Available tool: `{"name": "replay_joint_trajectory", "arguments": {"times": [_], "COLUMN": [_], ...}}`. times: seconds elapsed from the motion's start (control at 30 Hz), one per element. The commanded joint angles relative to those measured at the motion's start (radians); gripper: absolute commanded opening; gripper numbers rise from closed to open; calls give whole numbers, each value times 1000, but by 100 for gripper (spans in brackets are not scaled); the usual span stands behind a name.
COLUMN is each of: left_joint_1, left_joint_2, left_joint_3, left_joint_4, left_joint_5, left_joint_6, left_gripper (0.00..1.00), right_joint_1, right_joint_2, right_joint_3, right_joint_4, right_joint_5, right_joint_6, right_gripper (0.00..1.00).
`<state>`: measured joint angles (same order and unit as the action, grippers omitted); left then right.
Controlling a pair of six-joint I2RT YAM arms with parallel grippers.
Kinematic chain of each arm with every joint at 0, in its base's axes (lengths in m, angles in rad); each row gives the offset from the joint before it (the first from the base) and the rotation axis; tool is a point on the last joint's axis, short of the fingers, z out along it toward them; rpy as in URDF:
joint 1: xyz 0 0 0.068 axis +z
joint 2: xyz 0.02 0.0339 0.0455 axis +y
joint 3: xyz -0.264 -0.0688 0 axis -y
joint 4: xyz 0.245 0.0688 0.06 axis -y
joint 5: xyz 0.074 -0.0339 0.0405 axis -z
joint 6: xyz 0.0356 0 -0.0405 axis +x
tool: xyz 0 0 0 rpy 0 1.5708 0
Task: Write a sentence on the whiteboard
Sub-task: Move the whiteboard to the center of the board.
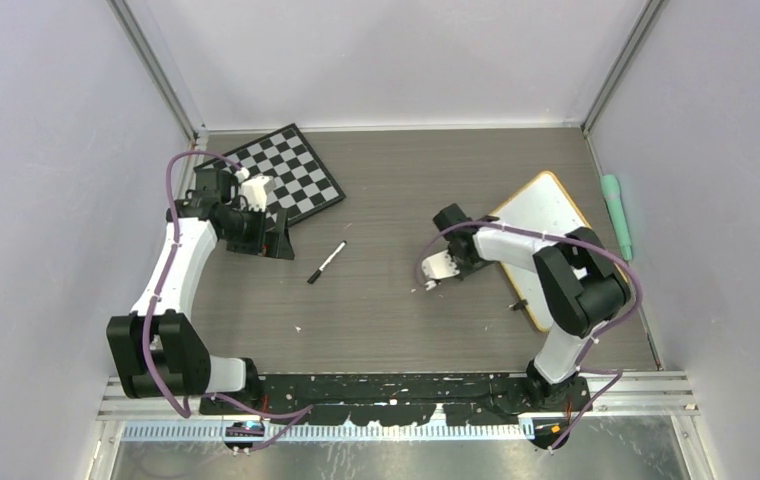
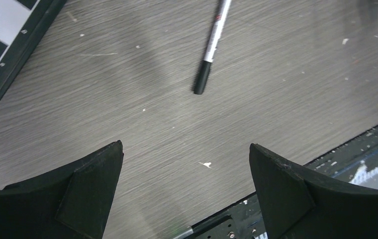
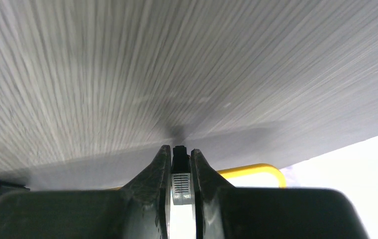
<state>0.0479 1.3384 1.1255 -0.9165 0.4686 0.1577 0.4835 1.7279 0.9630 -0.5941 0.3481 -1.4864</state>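
The whiteboard (image 1: 546,205) lies at the right of the table, white with an orange-tan rim, partly under my right arm. No sentence shows on the part I can see. My right gripper (image 1: 440,268) hangs left of the board, shut on a slim marker (image 3: 179,172) with a black tip and ribbed grey collar, pointing down at the table. The board's rim (image 3: 256,169) shows behind the jaws. A second marker (image 1: 327,262) with a black cap lies mid-table. My left gripper (image 1: 274,245) stands open near it, nothing between its fingers (image 2: 92,184), with this marker (image 2: 212,45) ahead.
A black-and-white chessboard (image 1: 291,175) lies at the back left, its corner (image 2: 8,45) close to my left gripper. A teal cylinder (image 1: 616,215) rests along the right wall. The black base rail (image 1: 406,385) runs along the near edge.
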Motion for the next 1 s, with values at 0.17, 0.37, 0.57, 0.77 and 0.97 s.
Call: {"name": "replay_joint_trajectory", "arguments": {"times": [0.17, 0.37, 0.57, 0.77, 0.97], "left_joint_1": [44, 114, 129, 130, 130], "left_joint_2": [38, 54, 58, 47, 44], "left_joint_3": [51, 62, 62, 58, 58], "left_joint_4": [27, 25, 26, 24, 25], "left_joint_5": [-143, -119, -107, -90, -75], "left_joint_6": [-42, -64, -68, -63, -74], "left_gripper": [100, 100, 100, 100, 100], "right_joint_1": [309, 488, 639, 691, 696], "right_joint_2": [103, 156, 186, 201, 165], "right_joint_3": [137, 185, 181, 136, 207], "right_joint_4": [114, 56, 66, 197, 152], "right_joint_5": [118, 149, 188, 289, 329], "right_joint_6": [-26, -11, -1, -18, 158], "right_gripper": [0, 0, 0, 17, 67]}}
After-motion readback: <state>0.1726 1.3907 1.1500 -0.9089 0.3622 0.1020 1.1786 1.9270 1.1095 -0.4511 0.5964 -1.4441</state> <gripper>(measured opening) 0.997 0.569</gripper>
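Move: My right hand is already shut on the whiteboard's clip. The board's middle lies some 15 cm to my right, level ahead. Its spot at the table centre is about 11 cm to my left, level ahead. The marker lies some 41 cm left and 3 back, and the green tube about 32 cm right and 8 ahead, all close to my height. From my left hand the spot is roughly 40 cm right, 4 ahead and 13 below. Keeping my pinch on the clip, I drag the whiteboard left along the table towards its centre with my right hand, about 23 cm, curving back towards my base in the second half and turning counter-clockwise some 35 degrees. At the end I open my fingers and free the clip. My left hand, wide open and empty, swings about 5 cm left, away from the marker. ##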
